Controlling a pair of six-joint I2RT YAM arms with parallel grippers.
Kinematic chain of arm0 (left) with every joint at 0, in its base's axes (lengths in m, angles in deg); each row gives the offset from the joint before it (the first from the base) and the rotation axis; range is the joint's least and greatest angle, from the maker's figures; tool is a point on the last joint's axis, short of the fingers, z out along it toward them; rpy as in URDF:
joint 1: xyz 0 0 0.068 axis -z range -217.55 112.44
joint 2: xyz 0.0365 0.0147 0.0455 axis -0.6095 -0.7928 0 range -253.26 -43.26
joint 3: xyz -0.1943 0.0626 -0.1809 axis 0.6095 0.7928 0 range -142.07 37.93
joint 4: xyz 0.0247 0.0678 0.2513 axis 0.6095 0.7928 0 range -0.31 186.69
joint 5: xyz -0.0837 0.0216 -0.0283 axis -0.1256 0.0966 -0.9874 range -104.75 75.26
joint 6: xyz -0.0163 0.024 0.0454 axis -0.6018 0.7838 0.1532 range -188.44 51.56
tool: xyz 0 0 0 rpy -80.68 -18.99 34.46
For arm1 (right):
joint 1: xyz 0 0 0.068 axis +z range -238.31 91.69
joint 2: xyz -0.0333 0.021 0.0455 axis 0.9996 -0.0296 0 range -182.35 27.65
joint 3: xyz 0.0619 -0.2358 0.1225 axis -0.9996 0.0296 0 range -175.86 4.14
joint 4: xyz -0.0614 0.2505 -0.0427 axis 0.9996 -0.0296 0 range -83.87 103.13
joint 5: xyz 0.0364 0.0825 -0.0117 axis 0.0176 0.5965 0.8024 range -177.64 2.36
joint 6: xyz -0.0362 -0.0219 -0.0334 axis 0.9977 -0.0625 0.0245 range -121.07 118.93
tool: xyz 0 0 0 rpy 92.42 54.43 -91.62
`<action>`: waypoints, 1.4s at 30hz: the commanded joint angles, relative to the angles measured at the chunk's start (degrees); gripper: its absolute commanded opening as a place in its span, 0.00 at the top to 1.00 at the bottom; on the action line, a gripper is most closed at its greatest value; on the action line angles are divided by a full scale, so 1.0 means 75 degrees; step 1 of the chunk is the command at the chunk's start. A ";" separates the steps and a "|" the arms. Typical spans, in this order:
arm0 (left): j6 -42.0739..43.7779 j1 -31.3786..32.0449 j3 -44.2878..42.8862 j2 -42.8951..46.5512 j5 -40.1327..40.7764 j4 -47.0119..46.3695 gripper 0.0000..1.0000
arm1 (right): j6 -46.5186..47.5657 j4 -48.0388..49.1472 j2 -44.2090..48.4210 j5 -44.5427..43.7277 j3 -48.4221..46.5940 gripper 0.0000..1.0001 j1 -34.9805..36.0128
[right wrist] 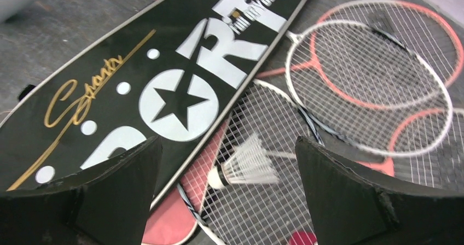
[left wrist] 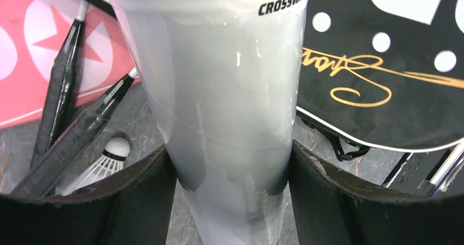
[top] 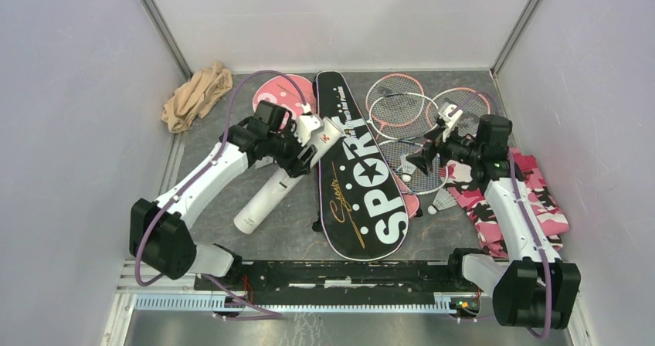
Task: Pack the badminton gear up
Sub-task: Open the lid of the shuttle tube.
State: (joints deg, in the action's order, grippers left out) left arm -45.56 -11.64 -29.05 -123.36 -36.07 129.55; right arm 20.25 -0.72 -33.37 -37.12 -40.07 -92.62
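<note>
My left gripper [top: 307, 144] [left wrist: 232, 201] is shut on the long white tube [top: 270, 195] [left wrist: 230, 92], with a finger pressed to each side. The tube slants across the table, left of the black SPORT bag [top: 363, 176] [left wrist: 383, 81] [right wrist: 164, 92]. A pink bag [top: 279, 91] [left wrist: 33, 64] lies behind it. Pink-framed rackets [top: 417, 110] [right wrist: 372, 75] overlap at the back right. My right gripper [top: 417, 161] [right wrist: 227, 168] hangs open over a white shuttlecock [right wrist: 243, 165] resting on racket strings. Another shuttlecock [top: 442, 201] lies near the camouflage cloth, and one [left wrist: 112, 155] lies beside the tube.
A beige cloth [top: 197, 95] is bunched in the back left corner. A pink camouflage cloth [top: 533, 199] lies under the right arm. Two dark racket handles [left wrist: 71, 119] lie left of the tube. Walls close in the table on three sides.
</note>
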 commanded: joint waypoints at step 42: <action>0.2673 0.1045 0.1489 0.1825 -0.1027 -0.0414 0.98 | 0.2842 -0.1944 -0.1718 0.0218 -0.2585 1.00 0.4865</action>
State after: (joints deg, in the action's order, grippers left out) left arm -28.47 -4.30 -18.99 -112.45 -41.29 129.81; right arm 40.82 -16.13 -46.74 -36.25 -58.32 -56.43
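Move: The tube's lid end lies about 24 cm to the right hand's left and 4 cm ahead, roughly level with it. The black SPORT bag's middle is some 18 cm left and 2 cm back, 17 cm below; a shuttlecock sits 2 cm left, level fore and aft, also 17 cm below. From the left hand, still gripping the tube's body, the lid is about 10 cm ahead, 10 cm right and 8 cm higher. Sweeping left about 17 cm over the black bag and back 8 cm, the right hand first rises, then sinks a little as it nears the lid end, swinging some 45 degrees counter-clockwise; its wide-open fingers close almost fully beside the lid's near rim. The left hand keeps its grip on the tube, draws it back 6 cm and turns it clockwise, presenting the lid. ##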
